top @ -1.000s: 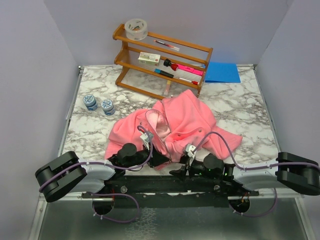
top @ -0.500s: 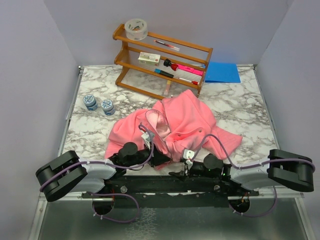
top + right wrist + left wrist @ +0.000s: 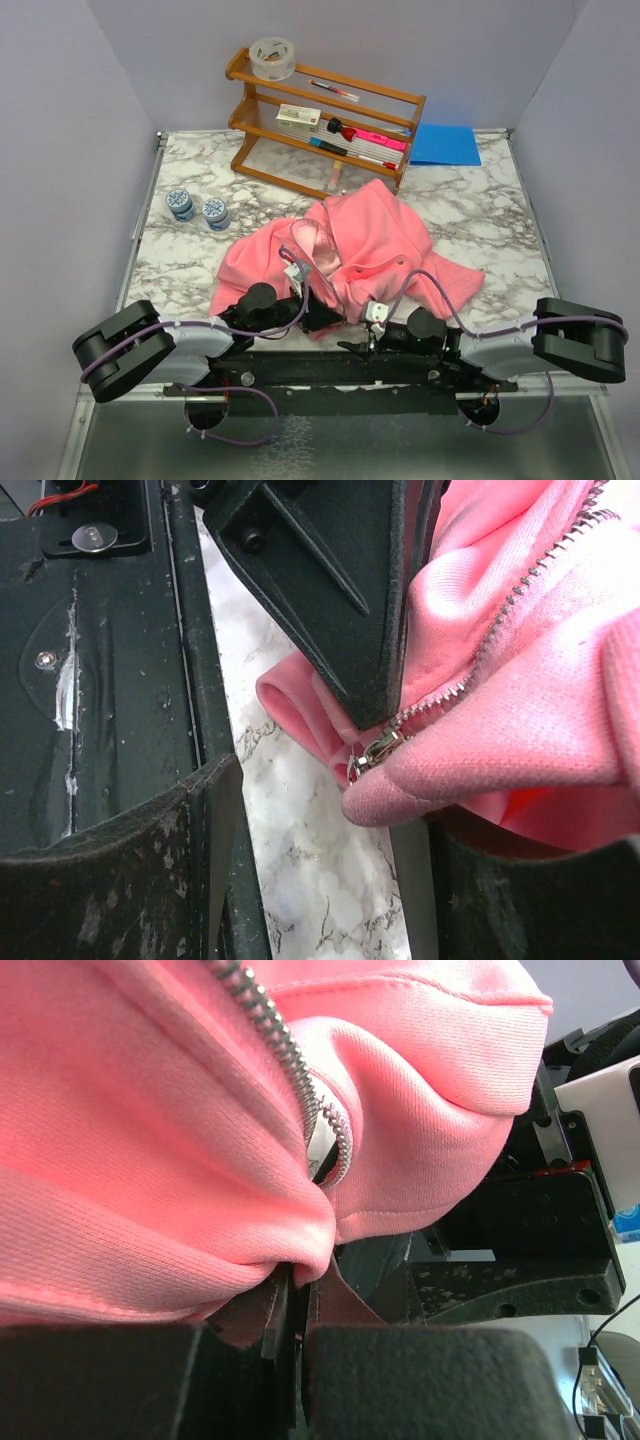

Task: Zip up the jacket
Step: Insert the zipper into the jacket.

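Observation:
The pink jacket lies crumpled in the middle of the marble table, front open. My left gripper is at its near hem. In the left wrist view it is shut on a fold of the jacket, just below the zipper teeth. My right gripper sits close beside it, open. In the right wrist view its fingers stand wide apart. The zipper slider and the jacket's edge hang between them, against the left gripper's black finger.
A wooden rack with pens and a tape roll stands at the back. A blue folder lies to its right. Two small jars sit at the left. The black base rail runs along the near edge.
My right gripper has turned a little at the jacket's hem, with its fingers slightly narrower. The left gripper keeps its hold and has hardly moved.

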Available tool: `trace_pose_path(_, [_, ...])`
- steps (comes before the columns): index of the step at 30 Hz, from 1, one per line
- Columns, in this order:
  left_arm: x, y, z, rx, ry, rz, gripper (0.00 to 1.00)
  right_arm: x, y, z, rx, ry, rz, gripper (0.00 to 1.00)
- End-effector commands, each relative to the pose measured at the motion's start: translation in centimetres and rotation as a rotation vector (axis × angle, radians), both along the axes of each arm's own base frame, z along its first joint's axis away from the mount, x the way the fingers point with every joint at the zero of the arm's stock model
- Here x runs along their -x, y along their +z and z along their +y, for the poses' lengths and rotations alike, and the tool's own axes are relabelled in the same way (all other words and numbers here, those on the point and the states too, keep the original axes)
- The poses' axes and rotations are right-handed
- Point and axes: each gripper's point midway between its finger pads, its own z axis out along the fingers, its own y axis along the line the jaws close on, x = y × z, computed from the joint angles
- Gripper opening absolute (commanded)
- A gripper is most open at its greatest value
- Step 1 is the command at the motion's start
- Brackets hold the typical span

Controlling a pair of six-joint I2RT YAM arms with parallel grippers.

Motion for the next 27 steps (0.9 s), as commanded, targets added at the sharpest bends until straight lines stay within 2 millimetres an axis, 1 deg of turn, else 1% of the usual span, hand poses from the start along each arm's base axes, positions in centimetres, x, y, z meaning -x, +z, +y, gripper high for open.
trace_pose_path(1, [0.5,0.3,-0.5,0.006,-0.038,0.004,0.00,-0.2,0.6,0.2,-0.036,-0.003,-0.043,0.63])
trace_pose_path(7, [0.4,0.5,-0.6,0.009,-0.038,0.002,0.00,-0.2,0.7,0.6,-0.060,-0.001,-0.036,0.55])
trace_pose_path(12, [0.4,0.8,-0.6,0.017,-0.038,-0.003,0.00,-0.5,0.4,0.8,-0.054,-0.008,-0.043,0.51])
trace_pose_path(19, [0.5,0.8,-0.5,0.021,-0.039,-0.004,0.00,-0.6,-0.4,0.5,-0.046,-0.028,-0.021,0.43])
trace_pose_path(27, [0.4,1.0,-0.5,0.025,-0.037,-0.006,0.00,-0.7,-0.9,0.2,-0.034,-0.045,-0.011,0.33])
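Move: The zipper slider is just beyond my open right fingertips, about 2 cm ahead, 2 cm to the left and 1 cm above. A rounded fold of the jacket hangs over my forward right finger, some 1 cm ahead, 1 cm left and 1 cm above. My left fingertips, pinching the jacket's edge, are roughly 2 cm ahead and 3 cm left; the hem loop is about 6 cm left, level ahead, 2 cm below. From my left hand the slider is 1 cm to the right, otherwise level. I narrow my right fingers from about two thirds open to about a third, around the jacket's fold beside my left fingertips, while easing that hand about 1 cm down and half a centimetre forward with hardly any wrist turn. They don't shut fully. My left hand keeps its pinch on the jacket's edge almost in place, settling half a centimetre. ##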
